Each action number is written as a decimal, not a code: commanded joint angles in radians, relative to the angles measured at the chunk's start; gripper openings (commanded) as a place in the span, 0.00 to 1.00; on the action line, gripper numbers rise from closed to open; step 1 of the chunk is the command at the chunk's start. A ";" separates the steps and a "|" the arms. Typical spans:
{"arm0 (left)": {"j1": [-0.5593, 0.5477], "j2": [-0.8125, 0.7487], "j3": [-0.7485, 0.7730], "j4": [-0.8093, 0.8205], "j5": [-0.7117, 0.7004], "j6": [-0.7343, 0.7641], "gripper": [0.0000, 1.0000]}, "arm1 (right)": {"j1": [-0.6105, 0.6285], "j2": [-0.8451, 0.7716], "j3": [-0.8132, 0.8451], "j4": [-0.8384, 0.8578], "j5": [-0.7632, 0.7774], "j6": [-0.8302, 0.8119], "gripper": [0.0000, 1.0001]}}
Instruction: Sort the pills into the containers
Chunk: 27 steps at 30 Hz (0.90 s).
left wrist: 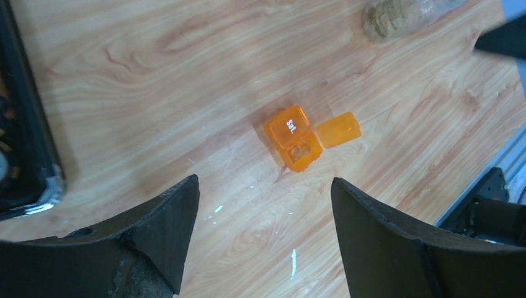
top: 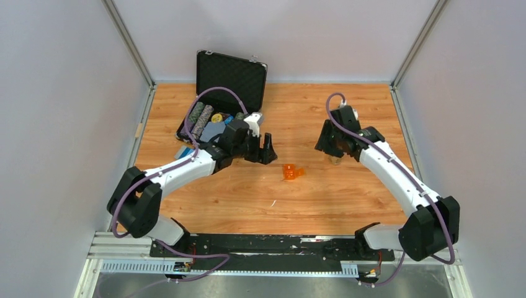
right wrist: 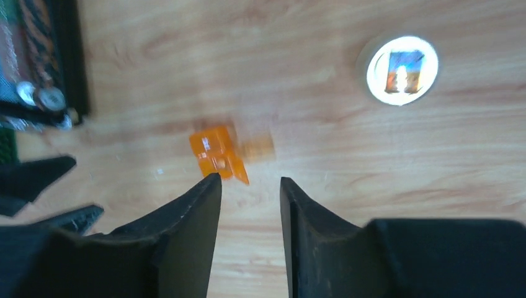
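The containers are a tiny orange box of joined compartments on the wooden table between the arms. In the left wrist view the containers show one lid marked "Sat" shut and the other lid flipped open. A small pill lies in the open compartment. My left gripper hangs open just short of the box, nothing between its fingers. My right gripper stands over bare wood with a narrow empty gap between its fingers, and the blurred containers lie just beyond its left fingertip.
An open black case with striped chip rows stands at the back left. A small clear bottle with brownish contents sits by the right gripper; a round white-rimmed top shows in the right wrist view. Grey walls enclose the table.
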<state>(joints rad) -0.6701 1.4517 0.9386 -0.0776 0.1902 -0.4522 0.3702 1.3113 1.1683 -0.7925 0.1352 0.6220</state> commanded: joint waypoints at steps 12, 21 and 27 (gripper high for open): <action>-0.055 0.275 0.007 0.209 -0.005 -0.332 0.70 | 0.092 0.043 -0.238 0.069 -0.058 0.160 0.22; -0.065 0.354 0.033 0.262 0.016 -0.367 0.60 | 0.091 0.091 -0.290 0.120 -0.091 0.176 0.21; -0.066 0.399 0.025 0.301 0.039 -0.409 0.59 | 0.074 0.150 -0.310 0.160 -0.105 0.170 0.21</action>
<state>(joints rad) -0.7319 1.8248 0.9398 0.1669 0.2134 -0.8173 0.4553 1.4319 0.8722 -0.6926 0.0422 0.7776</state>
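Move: The orange pill box stands about 8 cm to the left hand's right, 2 cm nearer the base and 12 cm below. From the right hand it lies some 9 cm left, 3 cm back and 15 cm down. The capped pill bottle is about 6 cm to the right hand's right, 2 cm ahead and 13 cm below; the chip case's middle sits roughly 15 cm left of the left hand and 13 cm ahead, 11 cm below. Down and to the right, the left hand sinks about 10 cm onto the near left side of the pill box, tilting some 20 degrees steeper while its fingers narrow but stay open. The right hand drops roughly 12 cm and draws back 7 cm, drifting slightly left beside the opened lid; it too tips down and narrows its fingers to a small gap. ##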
